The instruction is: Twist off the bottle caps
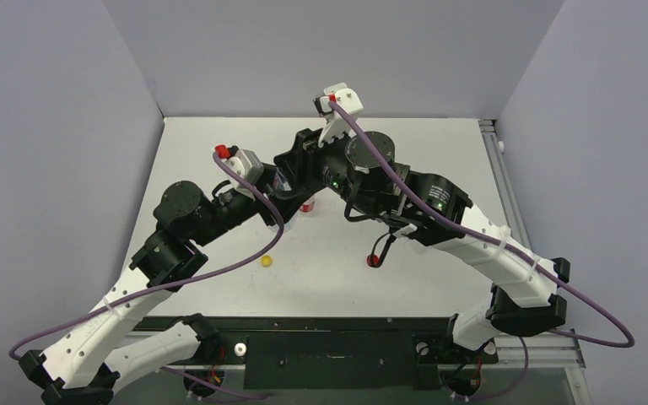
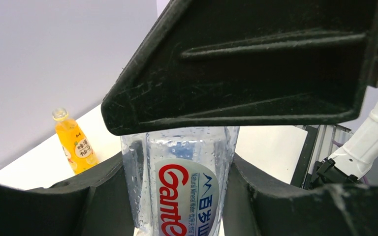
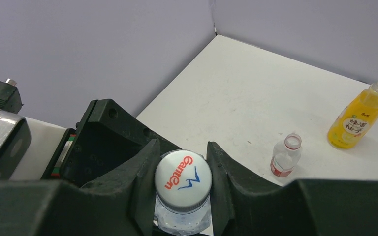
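Note:
A clear bottle with a blue-and-red printed label [image 2: 187,191] stands upright between the fingers of my left gripper [image 2: 179,199], which is shut on its body. Its white cap [image 3: 183,178] sits on the neck, and my right gripper [image 3: 183,172] is shut on that cap from the side, a finger pressed to each side. In the top view both grippers [image 1: 297,169] meet at the table's middle and hide this bottle. A yellow-orange juice bottle [image 3: 357,118] and a small clear bottle with a red-white label [image 3: 286,156] stand uncapped. A yellow cap [image 1: 266,261] and a red cap [image 1: 374,260] lie loose.
The red-labelled bottle [image 1: 307,204] stands just in front of the two grippers. The juice bottle [image 2: 74,142] stands near the back wall. Grey walls close the table [image 1: 439,143] on the left, back and right. A metal rail [image 1: 491,148] runs along the right edge.

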`<state>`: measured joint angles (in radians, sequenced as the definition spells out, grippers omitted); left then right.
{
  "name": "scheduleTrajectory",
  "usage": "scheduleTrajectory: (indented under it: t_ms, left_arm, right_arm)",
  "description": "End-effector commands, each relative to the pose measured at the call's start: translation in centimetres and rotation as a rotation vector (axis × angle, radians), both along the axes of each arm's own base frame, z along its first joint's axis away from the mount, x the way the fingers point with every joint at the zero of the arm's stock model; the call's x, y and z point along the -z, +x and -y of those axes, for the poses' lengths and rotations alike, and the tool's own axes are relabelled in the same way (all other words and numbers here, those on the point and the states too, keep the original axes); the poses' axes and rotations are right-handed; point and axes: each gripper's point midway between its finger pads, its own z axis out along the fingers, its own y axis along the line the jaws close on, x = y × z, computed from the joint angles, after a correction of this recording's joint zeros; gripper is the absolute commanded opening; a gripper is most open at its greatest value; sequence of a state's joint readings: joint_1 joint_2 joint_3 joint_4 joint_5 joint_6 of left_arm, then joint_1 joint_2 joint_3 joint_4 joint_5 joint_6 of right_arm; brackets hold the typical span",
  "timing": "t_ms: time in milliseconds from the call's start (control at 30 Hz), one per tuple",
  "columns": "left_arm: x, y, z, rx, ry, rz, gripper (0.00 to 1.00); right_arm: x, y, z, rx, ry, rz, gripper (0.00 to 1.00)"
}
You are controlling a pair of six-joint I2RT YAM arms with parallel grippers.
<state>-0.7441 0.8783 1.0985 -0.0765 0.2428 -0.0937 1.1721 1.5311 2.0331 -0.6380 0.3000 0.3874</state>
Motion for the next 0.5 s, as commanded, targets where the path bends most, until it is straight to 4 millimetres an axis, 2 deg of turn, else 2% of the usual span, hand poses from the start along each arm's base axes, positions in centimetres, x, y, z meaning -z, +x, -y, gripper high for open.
scheduleTrajectory:
  t_ms: [0, 100, 133, 167, 200, 233, 267, 333, 467]
  left_arm:
    - [-2.9, -1.4, -0.1, 0.048, -0.077, 0.042, 0.02]
    - [-3.1, -2.7, 0.4, 0.117, -0.097, 0.019, 0.02]
    - [-3.7, -3.6, 0.7, 0.168, -0.124, 0.017, 0.02]
    - [-3.9, -4.0, 0.9, 0.196, -0.132, 0.011, 0.02]
    - [-4.3, -5.1, 1.2, 0.257, -0.147, -0.003, 0.03]
    - [-4.4, -5.7, 1.3, 0.289, -0.154, -0.012, 0.03]
    - [-4.6, -6.8, 1.6, 0.351, -0.158, -0.034, 0.03]
    - [-4.8, -8.1, 1.8, 0.423, -0.162, -0.063, 0.03]
    - [-5.1, -9.7, 2.0, 0.511, -0.158, -0.090, 0.03]
  right_arm:
    - [-4.1, -0.9, 2.4, -0.017, 0.081, 0.085, 0.01]
    - [-5.8, -2.8, 2.3, -0.161, 0.120, 0.150, 0.00]
    - [-6.1, -3.6, 2.7, -0.206, 0.134, 0.165, 0.00]
    - [-7.1, -5.4, 2.0, -0.333, 0.169, 0.199, 0.00]
    - [-7.3, -7.5, 2.1, -0.446, 0.183, 0.216, 0.00]
    - [-8.2, -8.4, 2.2, -0.490, 0.215, 0.254, 0.00]
    - [-8.2, -10.0, 2.5, -0.573, 0.225, 0.270, 0.00]
    - [-8.9, -11.9, 3.0, -0.660, 0.262, 0.313, 0.00]
    - [-9.1, -13.3, 3.3, -0.732, 0.269, 0.329, 0.00]
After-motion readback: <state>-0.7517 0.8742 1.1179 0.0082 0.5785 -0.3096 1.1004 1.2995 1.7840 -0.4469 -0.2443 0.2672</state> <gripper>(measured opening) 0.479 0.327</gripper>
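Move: The left hand already holds the clear bottle roughly upright; its white cap lies about 7 cm above the left hand point and roughly 1 cm ahead, 1 cm to the right. That cap is already between the right fingers, right at their hand point. Counted from the left hand, the loose yellow cap lies some 14 cm ahead and 10 cm left, the red cap 14 cm ahead and 20 cm right, both about 41 cm below; the open red-label bottle stands some 33 cm ahead, 1 cm left, 32 cm below. Back towards the bases, gathering speed, both hands swing together by some 7 cm, rising a little as they go, with the clear bottle between them. The left hand keeps its grip on the body and turns clockwise about 20 degrees, while the right, fingers still shut about the white cap, turns counter-clockwise nearly 30 against it. ##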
